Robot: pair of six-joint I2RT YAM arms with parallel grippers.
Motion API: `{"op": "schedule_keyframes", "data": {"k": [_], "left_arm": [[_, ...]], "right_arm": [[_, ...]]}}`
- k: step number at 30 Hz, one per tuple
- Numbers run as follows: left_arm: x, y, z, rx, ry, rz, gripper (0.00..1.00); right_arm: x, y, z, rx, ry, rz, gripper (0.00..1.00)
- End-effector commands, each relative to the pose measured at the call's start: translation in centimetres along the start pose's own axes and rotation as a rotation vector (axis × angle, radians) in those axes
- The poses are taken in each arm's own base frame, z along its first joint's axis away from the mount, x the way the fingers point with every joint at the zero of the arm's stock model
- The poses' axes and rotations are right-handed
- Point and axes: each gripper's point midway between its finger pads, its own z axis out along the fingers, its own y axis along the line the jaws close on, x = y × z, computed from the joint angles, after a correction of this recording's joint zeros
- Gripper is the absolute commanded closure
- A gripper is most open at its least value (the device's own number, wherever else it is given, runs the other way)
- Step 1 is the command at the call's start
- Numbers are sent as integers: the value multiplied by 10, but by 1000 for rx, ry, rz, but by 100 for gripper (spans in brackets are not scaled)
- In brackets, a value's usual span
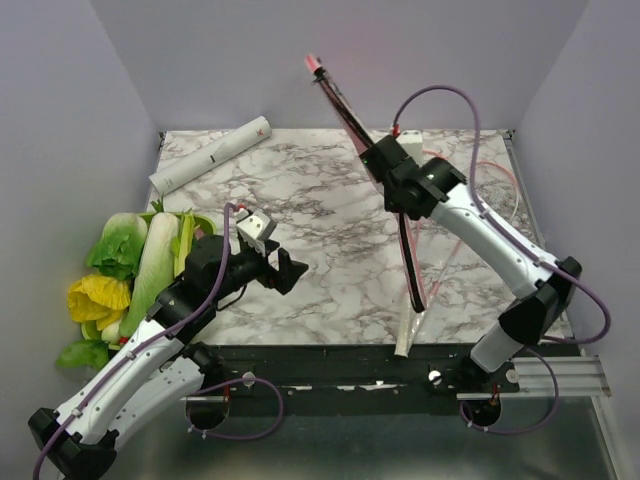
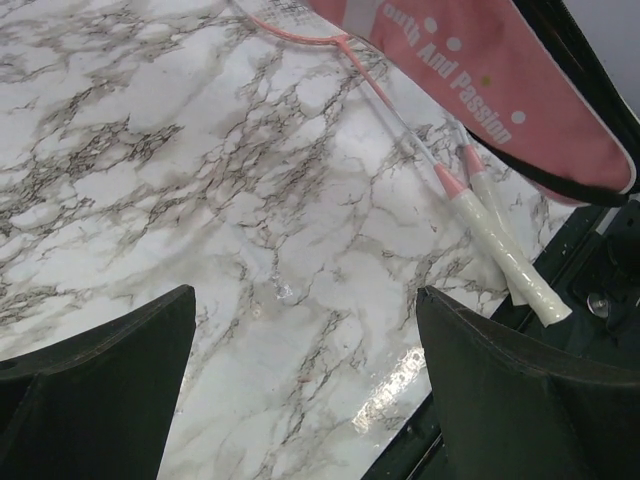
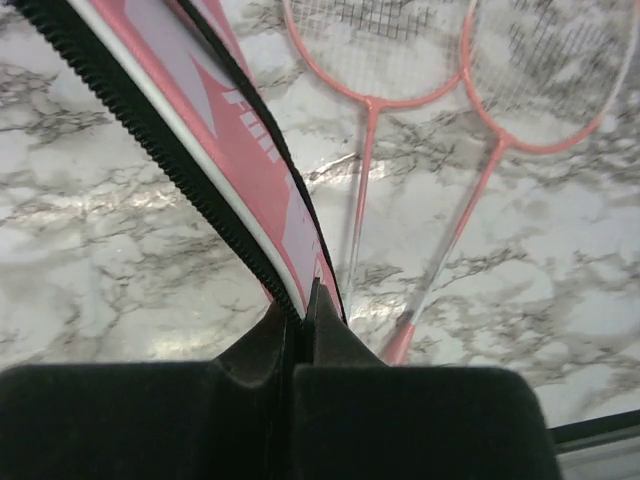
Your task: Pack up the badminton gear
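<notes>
The long pink cover (image 1: 345, 105) with its black zip edge is lifted off the table and stands slanted on edge. My right gripper (image 1: 384, 170) is shut on its rim; in the right wrist view the jaws (image 3: 305, 300) pinch the cover (image 3: 215, 130) edge. Two pink-framed rackets (image 3: 455, 95) lie on the marble below, their pale handles (image 1: 406, 338) at the table's front edge. My left gripper (image 1: 291, 272) hovers open over bare marble, left of the handles (image 2: 505, 250), with nothing between its fingers (image 2: 305, 350). A white tube (image 1: 211, 154) lies at the back left.
A green tray of leafy vegetables (image 1: 125, 270) sits at the left edge beside my left arm. The marble table (image 1: 310, 215) ends at a dark front rail (image 1: 330, 355). Walls close in the back and both sides.
</notes>
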Motion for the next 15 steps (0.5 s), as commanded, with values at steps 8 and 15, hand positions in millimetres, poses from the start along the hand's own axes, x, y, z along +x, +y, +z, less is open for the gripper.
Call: {"op": "schedule_keyframes", "data": {"k": [8,15], "left_arm": [[-5,-9,-3,42,-28,2,5],[-3,-10,-3,48,-29,0,5]], "right_arm": [[1,68,-24,-628,23,606,99],[-4,91,-15,-837,-112,876,99]]}}
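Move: The right gripper, shut on the racket bag's zip edge, has the open left gripper about 21 cm to its left, 15 cm nearer the base and at nearly its own height. The rackets lie some 7 cm farther out than the right hand, 11 cm to its right and 24 cm below; the vegetable basket is level with it, roughly 57 cm to the left. From the left gripper, the bag's middle lies about 16 cm ahead, 21 cm right and 6 cm lower. Keep the right fingers shut on the zip edge and roll the right wrist some 50 degrees, its left side rising, so the bag swings round clockwise. After a slight start to the right, carry the bag left and down, about 6 cm each, easing back a little, towards the left gripper, which stays open and in place. ##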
